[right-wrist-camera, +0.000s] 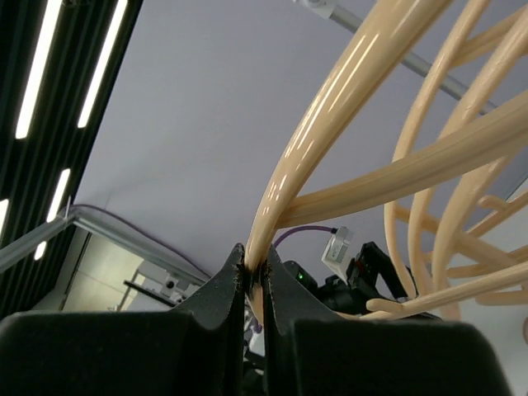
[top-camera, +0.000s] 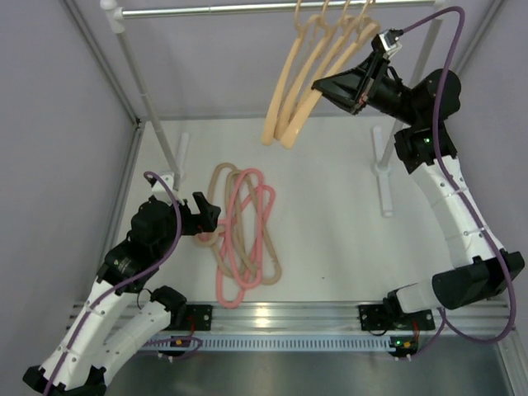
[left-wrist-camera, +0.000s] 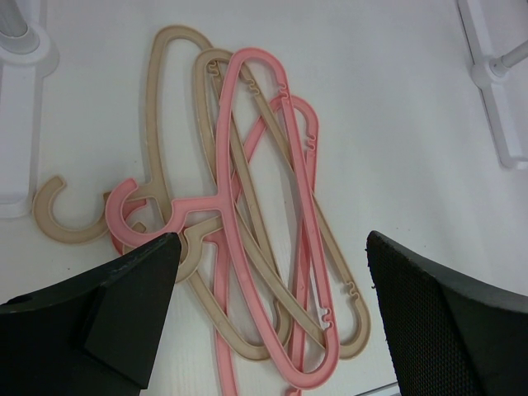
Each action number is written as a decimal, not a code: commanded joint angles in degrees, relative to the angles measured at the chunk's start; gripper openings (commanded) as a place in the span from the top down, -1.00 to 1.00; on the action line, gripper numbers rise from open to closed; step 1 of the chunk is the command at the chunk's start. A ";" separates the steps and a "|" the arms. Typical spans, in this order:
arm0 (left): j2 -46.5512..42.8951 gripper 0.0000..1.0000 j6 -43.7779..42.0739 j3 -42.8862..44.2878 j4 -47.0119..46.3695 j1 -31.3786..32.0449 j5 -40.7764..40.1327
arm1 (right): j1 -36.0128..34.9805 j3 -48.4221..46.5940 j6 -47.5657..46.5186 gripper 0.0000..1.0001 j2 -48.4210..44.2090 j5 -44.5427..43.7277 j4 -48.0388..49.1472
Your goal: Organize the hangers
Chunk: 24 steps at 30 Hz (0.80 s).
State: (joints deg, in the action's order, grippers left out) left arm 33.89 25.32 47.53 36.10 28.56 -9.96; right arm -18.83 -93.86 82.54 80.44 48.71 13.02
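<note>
Several pale peach hangers (top-camera: 304, 78) hang by their hooks from the grey rail (top-camera: 214, 10) at the back right. My right gripper (top-camera: 320, 84) is raised beside them and shut on the lower arm of one peach hanger (right-wrist-camera: 330, 107), which is pinched between the jaw tips (right-wrist-camera: 256, 276). Two pink hangers (top-camera: 246, 239) and two beige hangers (top-camera: 223, 186) lie tangled flat on the table. My left gripper (top-camera: 209, 213) hovers over the pile's left side, open, with nothing between its fingers (left-wrist-camera: 124, 305). Below it lie a pink hanger (left-wrist-camera: 264, 206) and a beige hanger (left-wrist-camera: 165, 107).
The rail stands on white posts (top-camera: 148, 99) with feet on the table, one on the left (left-wrist-camera: 21, 49) and one on the right (top-camera: 384, 177), also seen as a white foot (left-wrist-camera: 495, 74). Grey walls enclose the back and sides. An aluminium strip (top-camera: 280, 318) runs along the near edge.
</note>
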 commanded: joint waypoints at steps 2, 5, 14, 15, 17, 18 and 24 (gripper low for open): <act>-0.32 -0.96 -0.27 -0.24 -1.03 0.10 -0.24 | 6.08 -1.85 7.70 1.00 -1.17 5.16 10.88; -0.14 -0.96 -0.27 -0.24 -0.94 0.10 -0.15 | 8.89 -1.85 9.91 1.00 -0.91 6.74 12.65; 0.30 -0.96 -0.18 -0.33 -1.03 0.10 -0.50 | 12.59 -3.61 13.95 1.00 3.14 10.00 17.04; 0.39 -0.96 -0.18 -0.33 -1.03 0.01 -0.50 | 12.94 -3.61 14.31 1.00 3.92 10.09 17.83; 0.47 -0.96 -0.27 -0.33 -1.03 0.10 -0.50 | 13.47 -4.22 15.45 1.00 4.63 10.35 18.62; 0.48 -0.96 -0.27 -0.33 -0.94 0.10 -0.50 | 13.73 -4.48 15.80 1.00 5.33 10.44 19.41; 0.74 -0.96 -0.27 -0.33 -1.03 0.01 -0.59 | 14.17 -7.12 16.33 1.00 8.14 11.14 19.15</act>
State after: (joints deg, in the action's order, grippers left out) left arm 34.41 25.32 47.53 36.10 28.56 -9.98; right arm -5.69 -96.90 98.00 88.42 58.67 26.52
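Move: The right hand holds the wood-coloured hanger by its lower shoulder. The stretch of rail it is being taken to lies about 15 cm to the hand's right, some 14 cm ahead and 10 cm above. The nearest hung hanger's hook sits on that rail about 8 cm to the left of this spot, and the rail's right end is about 12 cm to its right. From the idle left hand the spot is roughly 41 cm right, 20 cm ahead and 40 cm up. Rightward first, about 5 cm and quickly, then forward some 5 cm in all, mostly in the later half, the right hand carries the held hanger away from the three hung ones and along under the rail towards its right end. The shut fingers keep their pinch on the hanger's shoulder, with the wrist hardly turning and the height ending almost where it began. ##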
